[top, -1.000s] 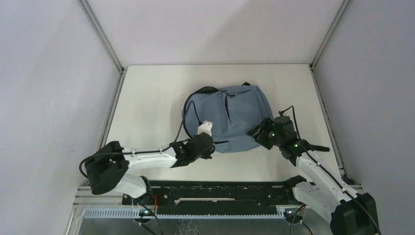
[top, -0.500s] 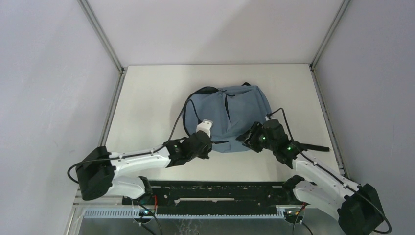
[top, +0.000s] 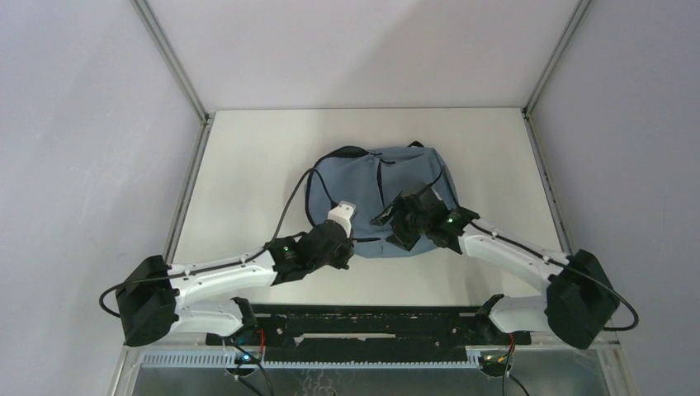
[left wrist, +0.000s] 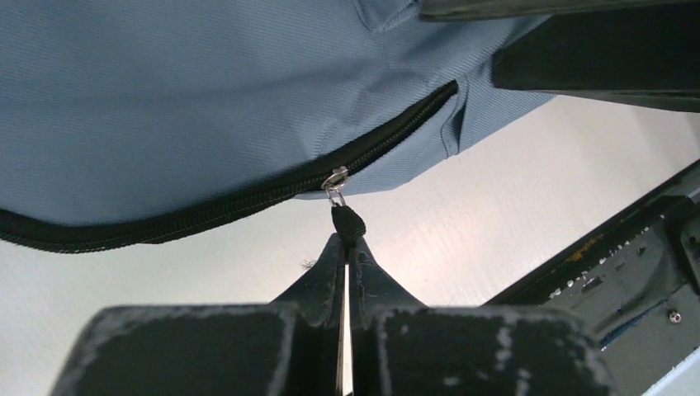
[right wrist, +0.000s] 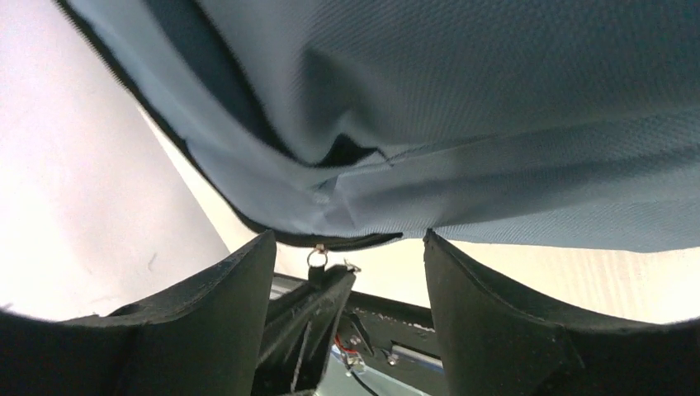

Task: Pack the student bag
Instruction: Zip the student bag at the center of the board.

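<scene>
The grey-blue student bag [top: 376, 177] lies flat mid-table. My left gripper [top: 353, 240] is at its near edge, shut on the black zipper pull tab [left wrist: 347, 223], which hangs from a metal ring [left wrist: 335, 183] on the black zipper [left wrist: 206, 211]. That zipper line looks closed. My right gripper [top: 394, 221] hovers open over the bag's near part, just right of the left one. In the right wrist view its fingers [right wrist: 479, 313] stand wide apart under the bag fabric [right wrist: 495, 124], holding nothing. The left gripper's fingers [right wrist: 307, 318] and the pull ring [right wrist: 316, 257] show between them.
The white table [top: 248, 165] is boxed in by walls and metal frame posts. A black rail [top: 371, 318] runs along the near edge. The left arm's black cable [top: 299, 194] arches beside the bag's left side.
The right arm has swung left from the bag's right corner to just beside the left gripper, its jaws now wider. The left gripper has closed on the pull tab.
</scene>
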Motion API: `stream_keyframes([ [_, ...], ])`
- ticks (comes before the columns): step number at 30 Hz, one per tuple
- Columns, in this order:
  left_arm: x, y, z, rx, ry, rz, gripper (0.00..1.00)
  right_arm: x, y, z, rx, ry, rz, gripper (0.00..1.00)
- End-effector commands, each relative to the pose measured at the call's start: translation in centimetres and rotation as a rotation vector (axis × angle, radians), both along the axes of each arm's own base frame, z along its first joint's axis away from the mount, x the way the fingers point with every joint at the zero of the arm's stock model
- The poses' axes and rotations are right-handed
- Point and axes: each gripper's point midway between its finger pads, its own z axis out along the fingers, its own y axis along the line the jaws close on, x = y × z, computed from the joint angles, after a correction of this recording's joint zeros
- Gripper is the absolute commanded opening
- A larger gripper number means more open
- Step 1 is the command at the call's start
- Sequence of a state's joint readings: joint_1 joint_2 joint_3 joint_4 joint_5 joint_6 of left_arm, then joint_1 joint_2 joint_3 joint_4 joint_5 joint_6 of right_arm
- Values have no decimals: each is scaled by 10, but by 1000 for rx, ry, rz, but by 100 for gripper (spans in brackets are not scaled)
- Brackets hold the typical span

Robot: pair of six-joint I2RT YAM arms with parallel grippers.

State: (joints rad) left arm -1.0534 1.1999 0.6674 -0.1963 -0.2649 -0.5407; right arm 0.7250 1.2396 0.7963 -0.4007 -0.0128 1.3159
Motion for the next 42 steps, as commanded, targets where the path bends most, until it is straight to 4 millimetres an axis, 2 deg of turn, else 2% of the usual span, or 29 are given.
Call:
stream_keyframes([
  [1, -8, -14, -3, -44, 31, -69, 0, 4, 20, -2, 43, 102, -46, 74],
  [4, -14, -18, -7, -63, 59, -85, 0, 5, 28, -14, 28, 150, -46, 68],
  [10, -21, -16, -9, -74, 75, -108, 0, 12, 31, -32, 9, 196, -95, 57],
  [12, -22, -13, -10, -70, 73, -109, 0, 12, 30, -40, -5, 220, -105, 44],
  [15, -22, -8, -11, -51, 67, -104, 0, 12, 18, -53, -55, 243, -134, 2],
  [16, -21, -5, -12, -39, 62, -96, 0, 13, 13, -58, -67, 251, -142, 0],
  [21, -16, 9, -12, 11, 39, -53, 0, 8, -24, -76, -155, 270, -166, 0],
  [26, -12, 24, -10, 31, 17, -17, 0, 1, -81, -90, -319, 247, -175, 0],
  [31, -5, 36, -14, 38, 29, 19, 0, 2, -125, -95, -413, 168, -174, 0],
  [34, -2, 40, -15, 45, 36, 24, 0, 8, -151, -88, -467, 115, -186, 0],
  [38, 2, 47, -14, 66, 23, 30, 0, 24, -185, -67, -543, 9, -213, 0],
  [40, 5, 52, -13, 69, 20, 41, 0, 34, -191, -55, -523, -52, -188, 0],
  [42, 8, 53, -11, 62, 17, 46, 0, 43, -181, -37, -490, -159, -95, 0],
])
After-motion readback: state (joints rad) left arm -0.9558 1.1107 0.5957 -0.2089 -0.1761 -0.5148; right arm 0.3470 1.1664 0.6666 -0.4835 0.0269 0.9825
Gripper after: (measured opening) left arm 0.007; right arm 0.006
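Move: The right hand's open fingers are about 5 cm above the bag cloth beside the zip's right-hand end, which lies some 1 cm left and 1 cm back. The zip slider is roughly 7 cm to the right hand's left and 1 cm back; the pocket slit is about 12 cm ahead and 1 cm left. The left hand already pinches the slider's pull tab: the slider is about 2 cm ahead, 1 cm right and slightly lower, the zip's right-hand end 7 cm right and 2 cm ahead. The right hand sinks about 5 cm with its fingers tipping further down and drifting slightly left, shuts them on the cloth next to the zip's right-hand end, and then drags that part of the bag roughly 15 cm to the right, with a little forward travel and the hand tilting as it goes. Against this pull the left hand keeps its pinch on the pull tab, dipping about 2 cm back and down before coming forward and up again and easing 2 to 3 cm left, away from the right hand. ##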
